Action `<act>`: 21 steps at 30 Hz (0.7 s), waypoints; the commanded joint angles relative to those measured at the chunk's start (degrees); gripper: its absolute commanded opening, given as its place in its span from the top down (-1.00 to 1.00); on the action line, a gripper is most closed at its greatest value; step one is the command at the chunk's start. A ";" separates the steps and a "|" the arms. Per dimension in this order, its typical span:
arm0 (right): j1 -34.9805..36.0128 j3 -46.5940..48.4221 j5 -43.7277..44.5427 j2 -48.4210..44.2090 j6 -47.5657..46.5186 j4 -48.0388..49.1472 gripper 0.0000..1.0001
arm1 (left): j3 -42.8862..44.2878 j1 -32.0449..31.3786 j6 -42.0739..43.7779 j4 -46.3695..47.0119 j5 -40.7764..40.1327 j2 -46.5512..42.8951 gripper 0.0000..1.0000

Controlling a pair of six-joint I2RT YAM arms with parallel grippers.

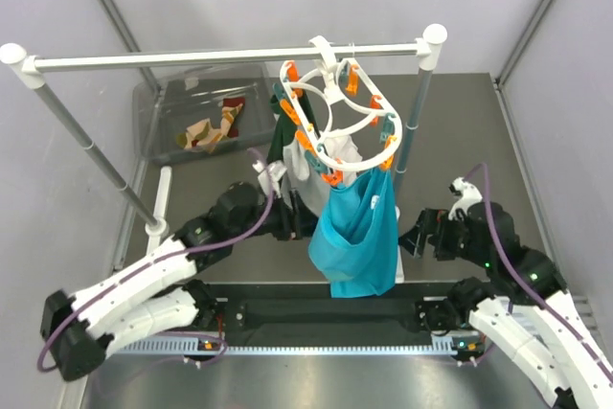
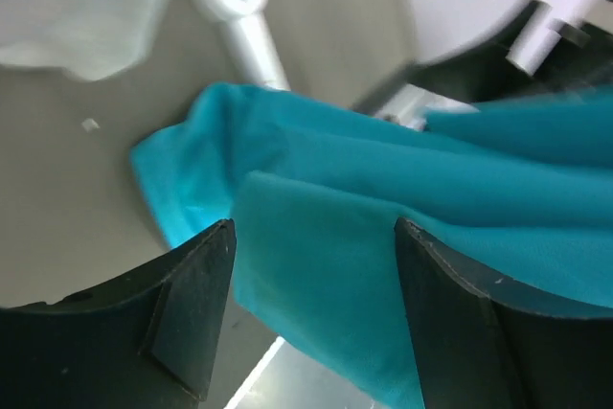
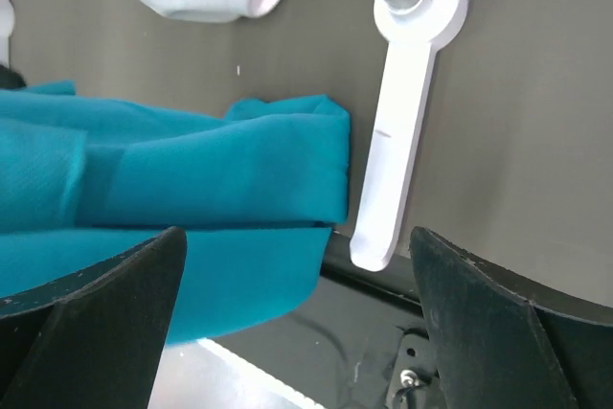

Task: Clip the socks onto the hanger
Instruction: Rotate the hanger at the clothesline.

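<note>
The socks point(image 1: 213, 127), tan with dark red parts, lie in a clear bin point(image 1: 156, 122) at the back left. The white ring hanger point(image 1: 337, 120) with orange and teal clips hangs by its hook from the rail. A large teal cloth point(image 1: 356, 227) hangs from its clips. My left gripper point(image 1: 305, 224) is open at the cloth's left edge; the left wrist view shows the teal cloth point(image 2: 383, 227) just beyond the open jaws point(image 2: 311, 284). My right gripper point(image 1: 412, 235) is open and empty right of the cloth point(image 3: 192, 179); its jaws point(image 3: 297, 284) stand wide apart.
A long white rail point(image 1: 230, 56) on two grey poles spans the back; its right foot point(image 3: 395, 141) rests on the table by my right gripper. A white cloth point(image 1: 299, 177) and a dark green cloth point(image 1: 283, 136) also hang from the hanger.
</note>
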 commanded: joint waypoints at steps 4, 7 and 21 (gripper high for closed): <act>0.69 15.75 -6.77 -4.29 -5.00 -1.06 -1.00 | -5.25 -0.33 1.49 21.20 -0.14 -18.58 -0.43; 0.26 28.89 -14.26 -1.33 -4.91 -2.16 -1.00 | -5.78 -0.41 1.84 25.33 -1.29 -20.01 -0.42; -23.47 60.61 -41.00 11.17 -9.31 -10.36 -0.94 | -1.83 -3.05 2.01 40.73 2.58 -10.78 -0.43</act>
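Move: The hanger's ring is about 28 cm above my left hand, 8 cm farther out and 6 cm to the right. The blue cloth clipped to it hangs some 11 cm to my left hand's right, 7 cm nearer me and 7 cm higher; the grey and green socks hang about 7 cm ahead, 2 cm left and 12 cm up. From my right hand the ring is roughly 11 cm out, 22 cm left and 32 cm up, the blue cloth 17 cm left, 4 cm back and 10 cm up. I lift both empty, open hands up beside the blue cloth towards the hanger's height. My right hand sweeps up about 32 cm, easing back 11 cm and tipping its fingers up some 40 degrees to near level; my left shoots up 15 cm, drifting slightly back and left as its fingers swing up from pointing down, then edges 3 cm right towards the upper cloth. ##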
